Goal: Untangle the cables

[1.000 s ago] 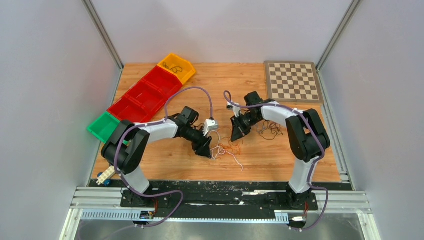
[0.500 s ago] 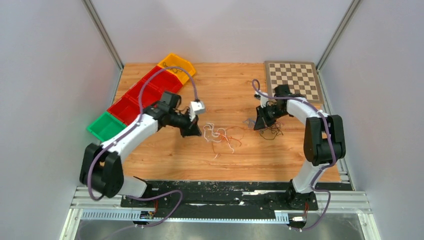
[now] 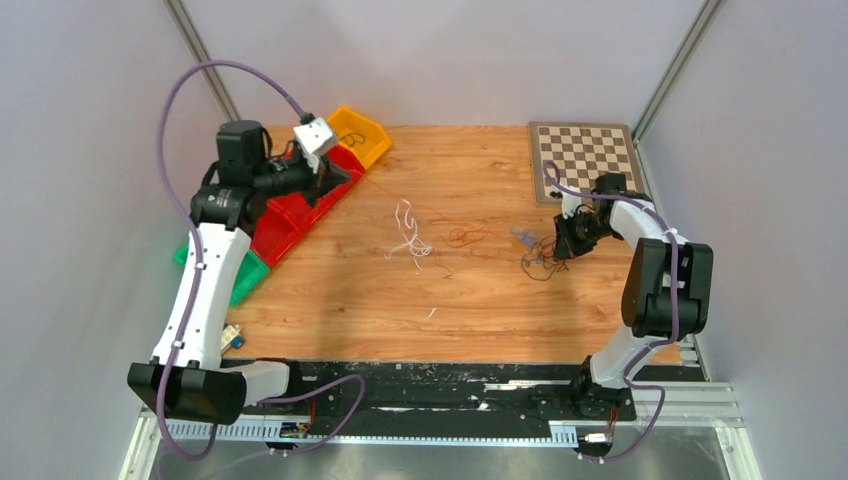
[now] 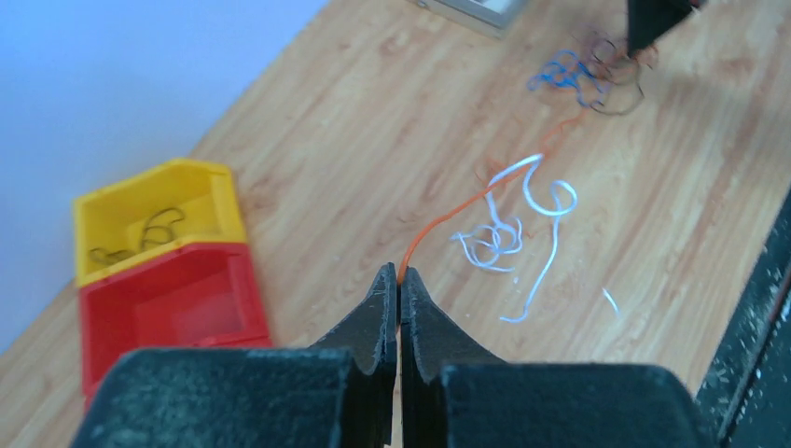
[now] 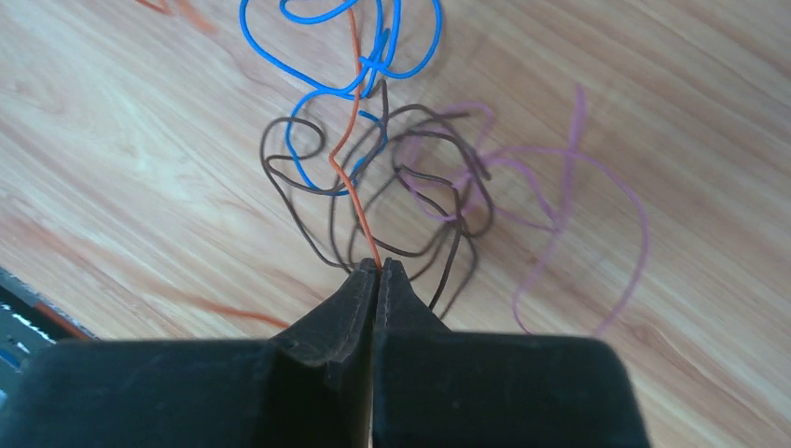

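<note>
My left gripper [image 3: 343,174] is raised over the red bins and shut on one end of a thin orange-red cable [image 4: 448,217]. That cable runs taut across the table to my right gripper [image 3: 558,246], which is shut on its other end [image 5: 347,149]. Under the right gripper lies a tangle of dark brown cable [image 5: 410,187], blue cable [image 5: 317,89] and purple cable [image 5: 560,224]. A curly white cable [image 3: 408,232] lies loose mid-table, and it also shows in the left wrist view [image 4: 508,233]. An orange loop [image 3: 462,237] lies beside it.
Red bins [image 3: 290,215], a yellow bin [image 3: 362,130] holding a dark wire, and a green bin [image 3: 247,280] line the left side. A chessboard [image 3: 585,162] lies at the back right. A small white-and-blue object [image 3: 231,339] sits at the front left edge.
My left gripper rose and swung back-left to the bins, drawing the orange-red cable out of the tangle. My right gripper moved right with the other end. The white cable stayed mid-table.
</note>
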You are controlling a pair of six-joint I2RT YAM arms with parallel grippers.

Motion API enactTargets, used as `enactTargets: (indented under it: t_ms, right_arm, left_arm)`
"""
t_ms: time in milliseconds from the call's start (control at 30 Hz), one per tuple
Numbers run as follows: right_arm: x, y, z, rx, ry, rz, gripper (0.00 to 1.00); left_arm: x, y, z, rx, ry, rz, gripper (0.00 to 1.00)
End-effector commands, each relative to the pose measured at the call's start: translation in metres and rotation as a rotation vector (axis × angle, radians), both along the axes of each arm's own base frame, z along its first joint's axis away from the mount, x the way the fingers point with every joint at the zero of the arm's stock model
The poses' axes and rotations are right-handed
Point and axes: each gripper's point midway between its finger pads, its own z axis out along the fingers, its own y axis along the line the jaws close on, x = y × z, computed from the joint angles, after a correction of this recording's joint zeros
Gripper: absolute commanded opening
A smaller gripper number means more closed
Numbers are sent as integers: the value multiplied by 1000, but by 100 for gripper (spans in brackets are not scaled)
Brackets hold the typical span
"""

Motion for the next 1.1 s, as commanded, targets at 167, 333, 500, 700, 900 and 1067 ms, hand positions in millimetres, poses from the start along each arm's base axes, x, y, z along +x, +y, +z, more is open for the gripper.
enactTargets:
  t_ms: [167, 333, 500, 700, 900, 1067]
  right_arm:
    - [-8, -23, -10, -86, -13, 36, 0]
    - [-13, -34, -23, -121, 7, 40, 0]
    - [-15, -33, -23, -106, 16, 28, 10]
    - [-14, -25, -13, -62, 10, 21, 33]
    - [-13, -23, -3, -53, -14, 27, 45]
    - [-13, -21, 3, -45, -26, 35, 49]
  left_arm:
    - [16, 38, 143, -235, -259, 127, 0]
    - [11, 41, 191, -307, -332, 131, 0]
    - [14, 49, 216, -365, -345, 143, 0]
    - [3, 43, 235, -396, -368, 88, 0]
    - [-10, 41, 265, -459, -406, 74, 0]
    - [-22, 41, 300, -510, -468, 58, 0]
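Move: The left gripper holds one end of the orange cable, stretched towards the right gripper; the cable's loose bend lies about 23 cm right, 5 cm ahead and 31 cm below. The white cable is 11 cm right and 5 cm ahead of the left hand, at that level; the yellow bin is some 32 cm ahead, 2 cm left. From the right gripper, black lies 4 cm left, level fore-and-aft, 3 cm below; blue 8 cm left, 4 cm ahead; the orange bend 22 cm left, 5 cm ahead. Lift the left gripper about 25 cm away from the table, drifting slightly left and tipping the fingers up some 30 degrees to just above level, jaws still shut on the orange cable. Keep the right gripper low by the black cable, easing a couple of centimetres back and right and slightly down; halfway through the lift, open it about halfway to let go of its orange strand. ##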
